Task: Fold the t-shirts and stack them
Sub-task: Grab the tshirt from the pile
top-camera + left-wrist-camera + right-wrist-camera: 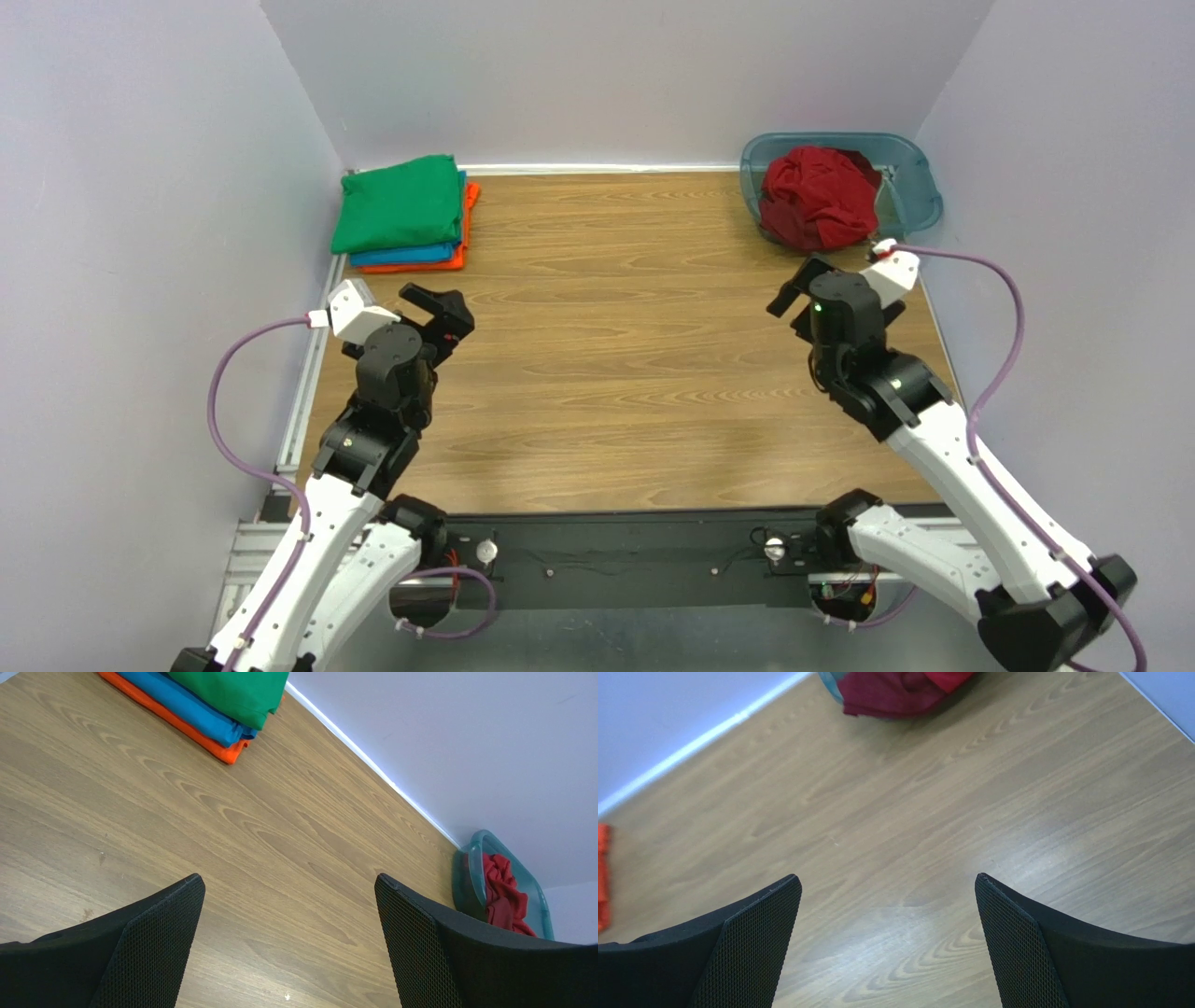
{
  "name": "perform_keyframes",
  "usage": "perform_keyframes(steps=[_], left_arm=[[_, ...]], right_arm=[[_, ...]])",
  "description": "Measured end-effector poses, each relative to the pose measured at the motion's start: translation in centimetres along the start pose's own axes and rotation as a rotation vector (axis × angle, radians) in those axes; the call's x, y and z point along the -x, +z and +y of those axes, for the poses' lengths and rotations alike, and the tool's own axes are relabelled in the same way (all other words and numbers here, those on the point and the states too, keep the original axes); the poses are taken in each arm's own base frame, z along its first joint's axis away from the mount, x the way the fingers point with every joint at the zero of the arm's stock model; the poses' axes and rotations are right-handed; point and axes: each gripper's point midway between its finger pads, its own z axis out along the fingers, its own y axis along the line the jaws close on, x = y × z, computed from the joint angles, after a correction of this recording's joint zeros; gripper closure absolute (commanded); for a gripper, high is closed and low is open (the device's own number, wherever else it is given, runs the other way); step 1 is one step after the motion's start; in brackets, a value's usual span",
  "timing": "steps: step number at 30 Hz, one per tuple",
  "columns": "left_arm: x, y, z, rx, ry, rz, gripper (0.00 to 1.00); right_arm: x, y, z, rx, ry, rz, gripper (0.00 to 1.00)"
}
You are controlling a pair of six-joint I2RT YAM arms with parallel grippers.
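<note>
Three folded t-shirts lie stacked at the table's far left corner: a green t-shirt [399, 205] [235, 694] on top, a blue t-shirt [421, 256] [186, 708] under it, an orange t-shirt [464, 210] [217, 745] at the bottom. Crumpled dark red t-shirts [818, 198] [504, 897] [896, 693] fill a tub at the far right. My left gripper [439, 317] [289, 885] hovers open and empty over bare wood, short of the stack. Near the tub, my right gripper [795, 290] [888, 882] is also open and empty.
The translucent teal tub [909, 179] [474, 871] sits in the far right corner against the walls. Grey walls close in the table on the left, back and right. A wooden tabletop [631, 378] spreads between the arms.
</note>
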Motion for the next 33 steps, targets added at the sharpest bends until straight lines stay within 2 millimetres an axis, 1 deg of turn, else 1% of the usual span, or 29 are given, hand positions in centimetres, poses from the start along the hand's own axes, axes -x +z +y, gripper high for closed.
perform_keyframes(steps=[4, 6, 8, 10, 12, 14, 16, 17, 20, 21, 24, 25, 28, 30, 33], left_arm=[[0.0, 0.0, 0.0, -0.013, -0.009, -0.013, 0.02], [-0.2, 0.1, 0.1, -0.023, -0.01, -0.02, 0.02], [-0.4, 0.2, 0.2, -0.034, -0.01, -0.03, 0.02], [-0.7, 0.4, 0.3, -0.037, -0.007, -0.032, 0.02], [-0.8, 0.5, 0.4, -0.036, -0.006, -0.034, 0.02], [-0.7, 0.7, 0.3, -0.039, -0.004, -0.039, 0.02], [-0.9, 0.8, 0.3, -0.038, 0.001, -0.04, 0.02], [-0.9, 0.9, 0.3, -0.039, 0.003, -0.041, 0.02], [-1.2, 1.2, 0.5, -0.037, 0.013, -0.04, 0.02], [-1.3, 1.3, 0.5, -0.036, 0.016, -0.04, 0.02], [-1.7, 1.6, 0.6, -0.032, 0.025, -0.035, 0.02], [-1.9, 1.8, 0.7, -0.028, 0.031, -0.032, 0.02], [-2.5, 2.2, 1.0, -0.013, 0.047, -0.016, 0.02], [-2.7, 2.3, 1.1, -0.008, 0.052, -0.011, 0.02], [-2.9, 2.5, 1.2, -0.002, 0.058, -0.005, 0.02]], right_arm=[[-2.3, 1.9, 0.1, -0.053, -0.107, 0.069, 0.0], [-3.0, 2.7, 0.3, -0.072, -0.159, 0.095, 0.0], [-3.6, 3.9, 1.0, -0.095, -0.21, 0.125, 0.0], [-3.6, 5.0, 2.0, -0.106, -0.233, 0.137, 0.0], [-3.7, 6.6, 3.1, -0.119, -0.274, 0.15, 0.0], [-3.6, 8.6, 3.6, -0.142, -0.307, 0.172, 0.0], [-2.5, 11.5, 4.0, -0.172, -0.314, 0.178, 0.0], [-2.1, 12.5, 4.1, -0.182, -0.314, 0.182, 0.0], [0.1, 18.4, 3.2, -0.236, -0.287, 0.187, 0.0], [0.6, 19.4, 2.9, -0.243, -0.288, 0.189, 0.0], [2.1, 24.5, 1.7, -0.235, -0.269, 0.213, 0.0], [2.4, 25.4, 1.3, -0.237, -0.265, 0.213, 0.0], [2.9, 29.0, -0.1, -0.217, -0.278, 0.234, 0.0], [2.7, 30.6, -0.8, -0.199, -0.294, 0.252, 0.0], [1.7, 32.4, -0.6, -0.138, -0.32, 0.294, 0.0]])
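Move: The red t-shirt heaped in the bin lies about 30 cm ahead of the right hand, 8 cm to its right and some 17 cm lower. The bin's middle is about 1 cm beyond the shirt's and 4 cm farther right; a maroon cloth hangs on the heap's near left side, roughly 5 cm nearer and 5 cm left of the shirt. From the left hand the red shirt is about 32 cm ahead and 60 cm to the right, some 17 cm lower. Heading for the red t-shirt in the bin, the open right hand dips first, then sweeps some 30 cm forward, veering about 10 cm right in the later part and sinking again over the heap. The wrist tips down about 20 degrees and rolls its left side slightly lower; no contact is visible. Meanwhile the left hand, also open, eases down and a little forward over bare table. ##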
